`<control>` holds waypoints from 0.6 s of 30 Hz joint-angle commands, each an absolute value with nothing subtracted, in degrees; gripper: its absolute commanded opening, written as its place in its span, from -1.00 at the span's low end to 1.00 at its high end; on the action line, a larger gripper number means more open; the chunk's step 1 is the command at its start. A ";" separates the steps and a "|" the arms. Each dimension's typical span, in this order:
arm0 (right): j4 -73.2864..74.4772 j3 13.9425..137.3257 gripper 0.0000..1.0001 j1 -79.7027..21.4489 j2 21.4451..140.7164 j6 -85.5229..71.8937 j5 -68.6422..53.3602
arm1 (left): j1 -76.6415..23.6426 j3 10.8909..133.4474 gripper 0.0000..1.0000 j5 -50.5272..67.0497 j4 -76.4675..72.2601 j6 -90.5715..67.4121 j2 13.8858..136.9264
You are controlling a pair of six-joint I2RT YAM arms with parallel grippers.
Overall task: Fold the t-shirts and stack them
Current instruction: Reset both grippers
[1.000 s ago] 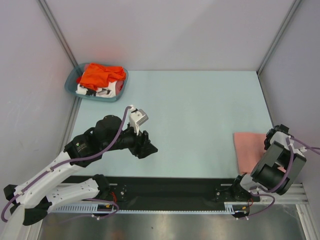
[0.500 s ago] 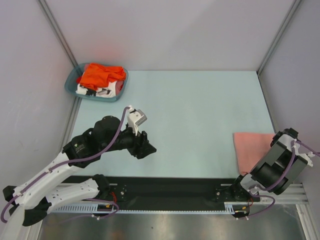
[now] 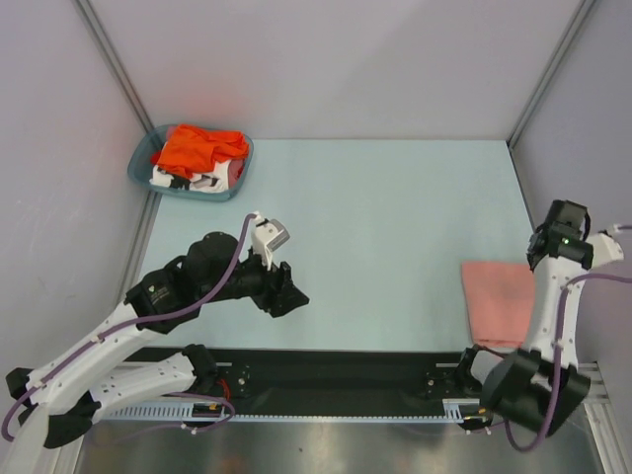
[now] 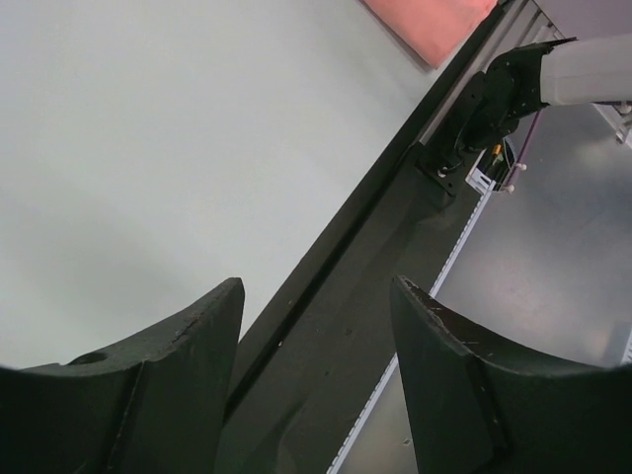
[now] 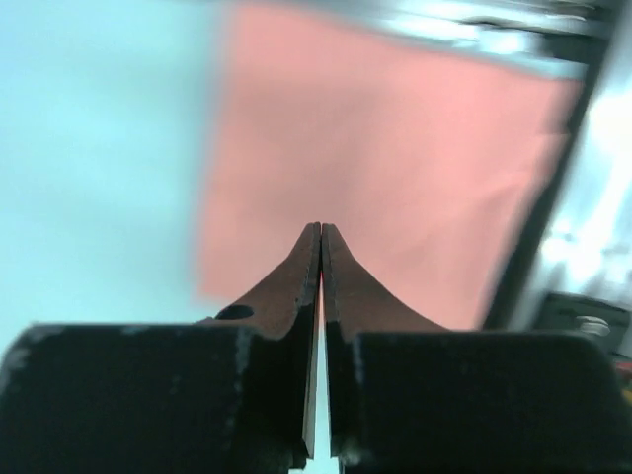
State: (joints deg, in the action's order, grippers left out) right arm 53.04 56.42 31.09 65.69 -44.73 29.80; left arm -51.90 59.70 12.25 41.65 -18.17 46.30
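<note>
A folded salmon-pink t-shirt point(image 3: 497, 301) lies flat at the table's right edge and fills the right wrist view point(image 5: 395, 148). My right gripper point(image 5: 321, 229) hangs above it, shut, with nothing between its fingers. In the top view the right gripper point(image 3: 555, 237) stands raised over the shirt's far right side. An orange t-shirt point(image 3: 197, 148) and a white t-shirt with black print point(image 3: 193, 181) lie crumpled in the basket at the back left. My left gripper point(image 3: 284, 293) hovers open and empty over the near left of the table, its fingers point(image 4: 178, 365) wide apart.
The teal basket point(image 3: 244, 163) sits in the back left corner against the wall. A black rail point(image 3: 336, 380) runs along the near edge, also seen under the left gripper point(image 4: 336, 286). Grey walls close in the table on three sides.
The right arm has risen from its low folded pose and now stands upright over the pink shirt. The left arm has barely shifted, its jaws slightly wider.
</note>
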 commanded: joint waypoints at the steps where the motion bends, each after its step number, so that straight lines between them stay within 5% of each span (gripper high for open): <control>1: 55.39 60.99 -0.91 19.56 56.28 -45.35 16.48 | -51.42 57.31 0.34 13.18 40.08 -20.91 45.00; 6: 40.39 54.25 -0.67 4.87 46.34 -47.63 -8.49 | -51.33 50.56 0.45 11.16 37.28 -26.96 40.61; 10: 34.55 42.57 -0.35 -12.17 37.64 -53.16 -10.19 | -51.24 43.87 0.54 10.55 33.14 -32.77 34.91; 18: 31.20 25.51 0.19 -26.28 28.74 -60.64 -9.66 | -51.24 24.37 0.79 7.13 19.26 -50.96 18.40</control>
State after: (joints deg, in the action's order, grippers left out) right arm 35.66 27.20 -24.21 31.38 -57.01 -8.12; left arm -51.59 29.56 9.61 28.05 -40.58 24.01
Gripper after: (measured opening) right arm 0.560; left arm 0.881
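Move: The folded t-shirt that the right gripper has just left lies about 9 cm to its left, roughly level fore and aft, and some 12 cm below. The table to the left of that shirt is clear. From the left gripper the same shirt lies far off, some 52 cm to the right, about 8 cm farther out and 24 cm below. Swing the right gripper quickly some 32 cm left across and clear of the folded t-shirt, arching forward and up at first, then back down over bare table; turn the wrist mostly counter-clockwise, about 80 degrees, so the fingers point forward-left and down, and open the shut fingers about halfway. Meanwhile sink the left gripper about 9 cm, opening it wider. ##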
